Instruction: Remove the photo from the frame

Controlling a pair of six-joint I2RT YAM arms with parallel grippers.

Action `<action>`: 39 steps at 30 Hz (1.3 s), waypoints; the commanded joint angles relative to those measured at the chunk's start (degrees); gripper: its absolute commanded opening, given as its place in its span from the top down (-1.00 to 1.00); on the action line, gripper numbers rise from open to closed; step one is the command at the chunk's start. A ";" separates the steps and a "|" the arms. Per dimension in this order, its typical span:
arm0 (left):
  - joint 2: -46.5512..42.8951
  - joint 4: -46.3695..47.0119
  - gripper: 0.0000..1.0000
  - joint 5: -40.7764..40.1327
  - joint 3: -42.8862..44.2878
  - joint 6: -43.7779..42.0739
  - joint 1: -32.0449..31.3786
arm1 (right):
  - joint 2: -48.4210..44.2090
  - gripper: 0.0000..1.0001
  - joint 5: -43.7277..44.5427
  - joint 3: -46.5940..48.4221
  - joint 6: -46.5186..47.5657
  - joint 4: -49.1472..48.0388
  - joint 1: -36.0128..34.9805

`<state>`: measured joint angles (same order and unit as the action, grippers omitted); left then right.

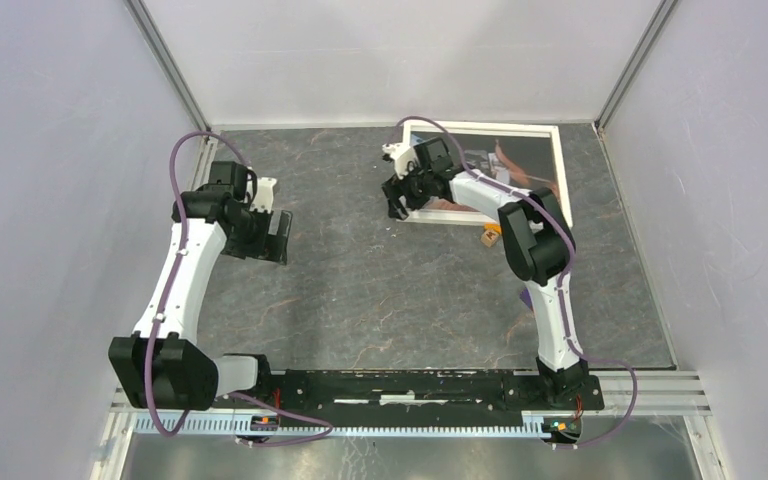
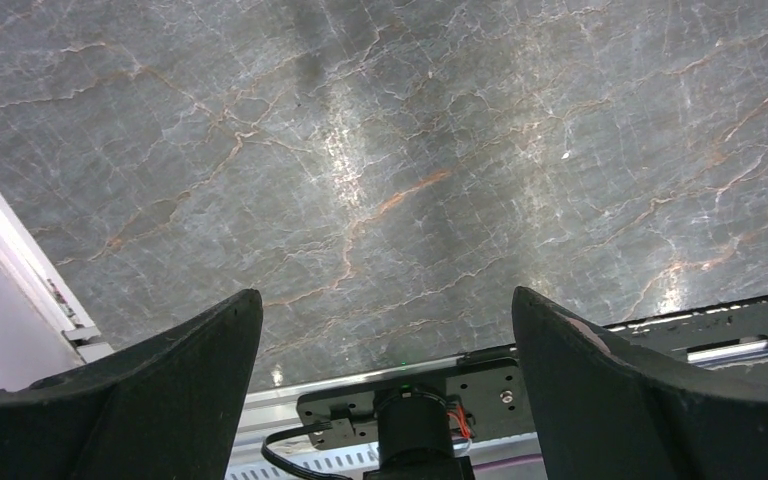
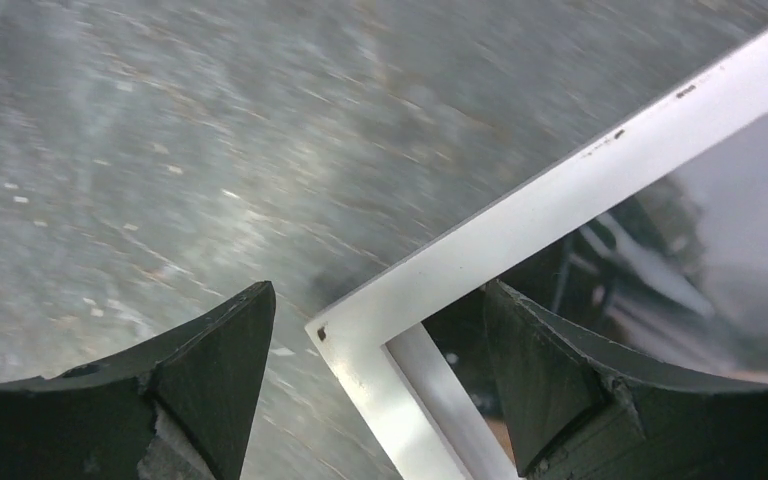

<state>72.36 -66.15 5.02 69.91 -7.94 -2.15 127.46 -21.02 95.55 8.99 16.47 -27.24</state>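
The frame [image 1: 480,128], with a narrow white border, lies flat at the back right of the table. The photo [image 1: 520,165] shows inside it, face up. My right gripper [image 1: 400,205] is open at the frame's near left corner. In the right wrist view the gripper [image 3: 378,292] straddles that corner of the frame [image 3: 580,190]: one finger over the table, the other over the glazed photo [image 3: 660,250]. It holds nothing. My left gripper [image 1: 280,235] is open and empty over the table at the left, far from the frame; its wrist view [image 2: 385,295] shows mostly tabletop.
A small orange-brown object [image 1: 490,237] lies by the frame's near edge, beside my right arm. Grey walls enclose the table on three sides. The arms' base rail [image 2: 410,400] runs along the near edge.
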 commanded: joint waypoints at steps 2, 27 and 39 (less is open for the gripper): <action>0.78 -0.20 -1.00 3.77 1.59 2.08 2.03 | 3.89 -0.64 -7.70 4.08 -1.02 -0.34 -6.56; 15.96 14.30 -1.00 15.61 6.92 6.88 13.95 | -11.81 -0.72 -15.37 2.47 -4.02 -1.87 -10.36; 36.72 20.82 -1.00 7.84 22.67 13.72 -6.06 | -33.26 -0.58 -4.82 -22.22 9.01 10.97 3.38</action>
<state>104.68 -48.16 16.34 86.54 1.96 -3.81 98.13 -30.04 81.76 12.08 20.84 -22.20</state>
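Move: The right hand is low at the photo frame's near-left corner, with the corner between the open fingers and one finger inside the rim; the frame's middle lies about 13 cm ahead, 18 cm right and 2 cm below. From that hand the wooden block is some 7 cm back and 20 cm right, the screwdriver about 4 cm back and 20 cm right. From the left hand, the frame's middle is roughly 34 cm ahead, 45 cm right and 15 cm below. With its open finger still hooked inside the near-left corner, the right hand drags the photo frame about 17 cm left and 13 cm back, turning some 25 degrees counter-clockwise, then comes free, rising about 15 cm and swinging right over the photo. The left hand, open, swerves 5 cm left, then reaches 15 cm forward, right and down towards the frame's left rim. ##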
